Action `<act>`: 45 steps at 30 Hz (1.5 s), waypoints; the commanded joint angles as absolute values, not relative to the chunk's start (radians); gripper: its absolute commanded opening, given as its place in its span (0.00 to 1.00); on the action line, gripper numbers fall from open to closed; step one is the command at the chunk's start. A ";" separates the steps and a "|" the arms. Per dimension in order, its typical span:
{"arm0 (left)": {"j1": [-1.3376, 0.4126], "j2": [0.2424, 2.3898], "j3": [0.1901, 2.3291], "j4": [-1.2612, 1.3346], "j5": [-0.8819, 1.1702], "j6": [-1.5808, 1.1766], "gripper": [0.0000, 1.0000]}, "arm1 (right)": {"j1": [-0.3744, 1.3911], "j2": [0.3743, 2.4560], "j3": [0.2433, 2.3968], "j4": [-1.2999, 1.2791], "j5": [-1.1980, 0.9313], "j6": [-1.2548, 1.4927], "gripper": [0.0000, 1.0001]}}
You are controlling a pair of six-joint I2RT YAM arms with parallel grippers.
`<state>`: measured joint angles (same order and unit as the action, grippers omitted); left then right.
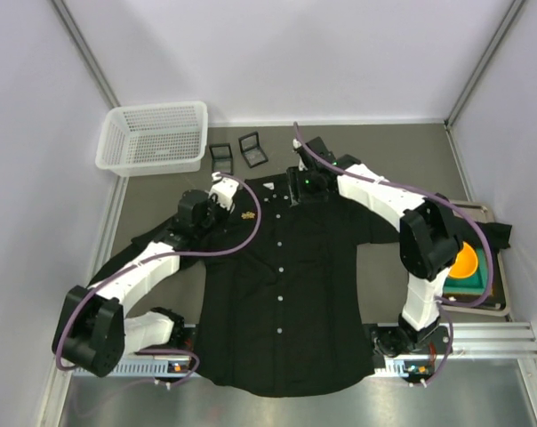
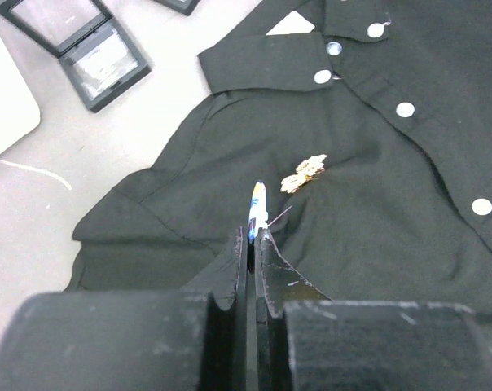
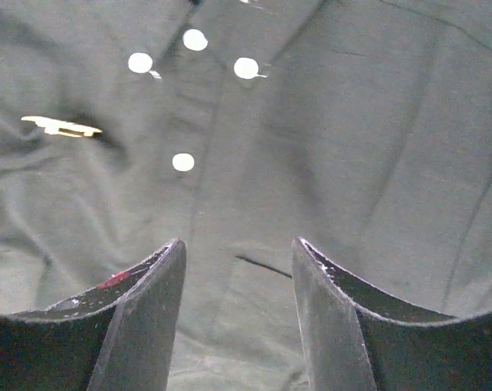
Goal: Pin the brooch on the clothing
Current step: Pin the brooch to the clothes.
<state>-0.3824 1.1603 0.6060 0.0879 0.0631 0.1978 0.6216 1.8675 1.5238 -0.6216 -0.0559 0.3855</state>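
Observation:
The clothing (image 1: 277,302), a black shirt with white buttons, lies flat on the table, collar at the far side. A small gold brooch (image 1: 247,213) sits on its chest near the collar, also seen in the left wrist view (image 2: 305,173) and at the left of the right wrist view (image 3: 60,126). My left gripper (image 2: 252,234) hovers just short of the brooch, shut on a small white-and-blue piece (image 2: 257,202) with a thin pin sticking out. My right gripper (image 3: 238,248) stands open over the shirt front (image 3: 352,122) by the collar, with nothing between its fingers.
A white mesh basket (image 1: 153,135) stands at the far left. Two open black jewellery boxes (image 1: 237,153) lie beyond the collar, one seen close (image 2: 75,41). A tray with an orange object (image 1: 468,262) sits at the right edge, beside the right arm.

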 commanded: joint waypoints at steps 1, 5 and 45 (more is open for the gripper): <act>-0.452 1.187 0.652 0.170 0.043 0.213 0.00 | 0.594 1.844 1.485 -0.650 0.022 0.333 0.54; -0.538 1.259 0.693 0.199 -0.045 0.195 0.00 | 0.575 1.870 1.493 -0.652 0.067 0.321 0.52; -0.882 1.741 0.792 0.655 -0.390 0.057 0.00 | 0.431 1.996 1.571 -0.609 -0.129 0.299 0.09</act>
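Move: The patch of chest cloth to be gathered lies about 4 cm ahead of the half-open right hand, 7 cm to its right and 9 cm below. From the left hand, which already holds the blue-white brooch, the same patch is roughly 6 cm ahead, 26 cm right and 10 cm down. On that way lie the pinned gold brooch, 2 cm ahead and 6 cm right, and the second button, 3 cm ahead and 15 cm right, both some 10 cm below. A bit of the shirt's chest is pinched by the right hand: it sinks nearly 9 cm while sliding right and somewhat forward, tilting about 15 degrees, then shuts its fingers on the cloth and barely lifts. Meanwhile the left hand, keeping its grip on the blue-white brooch, sweeps some 17 cm right past the gold brooch and across the button row, then drops towards the cloth beside the pinch. ##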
